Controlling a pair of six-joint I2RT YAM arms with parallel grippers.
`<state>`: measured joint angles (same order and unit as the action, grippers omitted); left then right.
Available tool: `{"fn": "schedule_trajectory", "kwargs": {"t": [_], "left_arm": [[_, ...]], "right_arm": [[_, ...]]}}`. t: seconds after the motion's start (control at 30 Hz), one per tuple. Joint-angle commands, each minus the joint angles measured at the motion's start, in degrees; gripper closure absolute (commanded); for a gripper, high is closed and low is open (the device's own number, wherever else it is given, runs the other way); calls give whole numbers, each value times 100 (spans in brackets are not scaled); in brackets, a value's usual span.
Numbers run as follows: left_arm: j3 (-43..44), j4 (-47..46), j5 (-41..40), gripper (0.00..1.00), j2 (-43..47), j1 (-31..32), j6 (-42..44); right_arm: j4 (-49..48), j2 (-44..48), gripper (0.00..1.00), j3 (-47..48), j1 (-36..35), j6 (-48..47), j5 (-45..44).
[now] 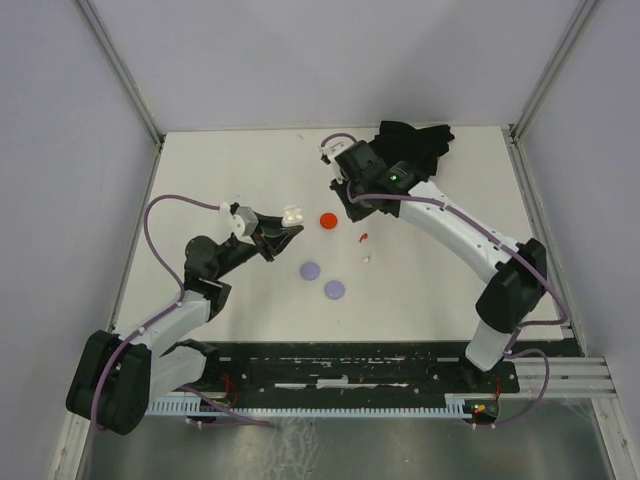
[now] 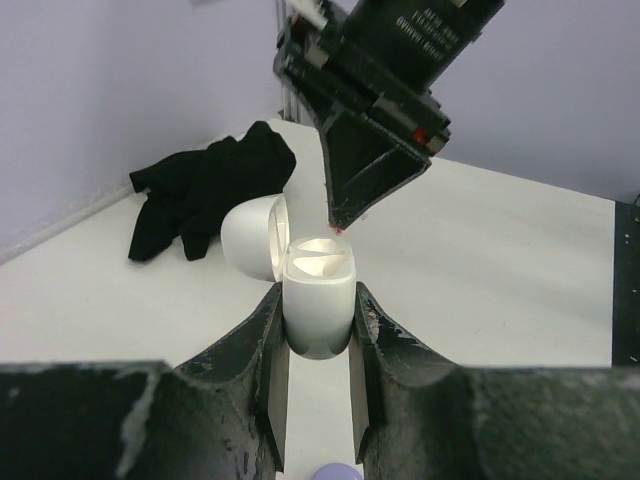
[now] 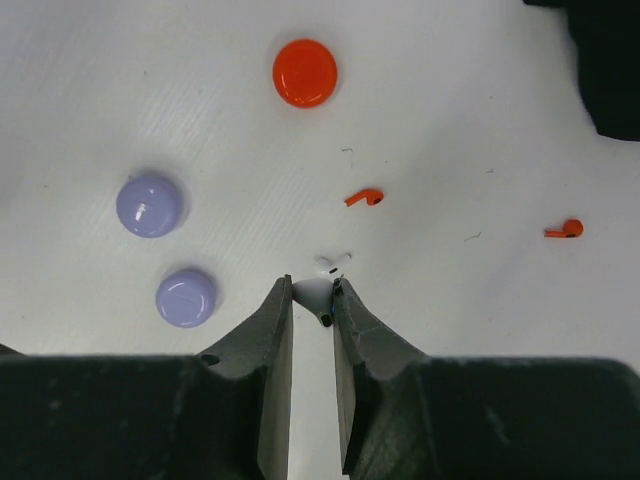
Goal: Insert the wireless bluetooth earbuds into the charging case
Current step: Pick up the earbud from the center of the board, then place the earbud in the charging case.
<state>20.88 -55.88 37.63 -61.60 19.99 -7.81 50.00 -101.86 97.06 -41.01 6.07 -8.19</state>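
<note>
My left gripper [image 1: 287, 229] is shut on a white charging case [image 2: 318, 312], held upright above the table with its lid [image 2: 250, 238] swung open to the left. The case shows in the top view [image 1: 293, 214]. My right gripper [image 3: 313, 288] is shut on a white earbud [image 3: 318, 297], pinched at the fingertips. Seen from the left wrist, the right gripper [image 2: 340, 222] points down just beyond the open case. A second white earbud [image 3: 330, 264] lies on the table, with two red earbuds [image 3: 365, 197] [image 3: 565, 229] further off.
A red disc [image 3: 305, 72] and two lavender discs [image 3: 150, 206] [image 3: 186, 297] lie on the white table [image 1: 220, 180]. A black cloth [image 1: 420, 140] is bunched at the back right. Purple-grey walls close in the left, right and back sides.
</note>
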Motion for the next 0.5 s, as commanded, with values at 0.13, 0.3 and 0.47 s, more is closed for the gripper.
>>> {"fn": "schedule_trajectory", "kwargs": {"t": [0.13,0.3,0.47], "left_arm": [[152,-751,278,97,-17,121,142],[232,-837,305,97,-1,239,466],[400,-797,325,97,-65,292,680]], "right_arm": [[-760,1207,79,-187,-505,735,-632],[-1388,1823,80,-521,-739,879,-709],[-2294,2333,80,-956,-1038,978,-491]]}}
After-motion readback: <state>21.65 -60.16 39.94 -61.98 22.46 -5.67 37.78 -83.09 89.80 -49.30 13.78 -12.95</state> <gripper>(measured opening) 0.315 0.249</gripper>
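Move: The right hand already holds a white earbud in the air. The open charging case, its goal, is about 10 cm to the left, 5 cm nearer the robot and 5 cm higher, gripped right at the left hand's fingertips. On the table, roughly 17 cm below the right hand, are the red disc 6 cm ahead and 5 cm left, the red earbud 3 cm ahead and 3 cm right, and the other white earbud 2 cm back and 3 cm right. Right hand lifts its pinched earbud about 12 cm, easing back towards the case, fingertips swinging forward-left some 25 degrees. ##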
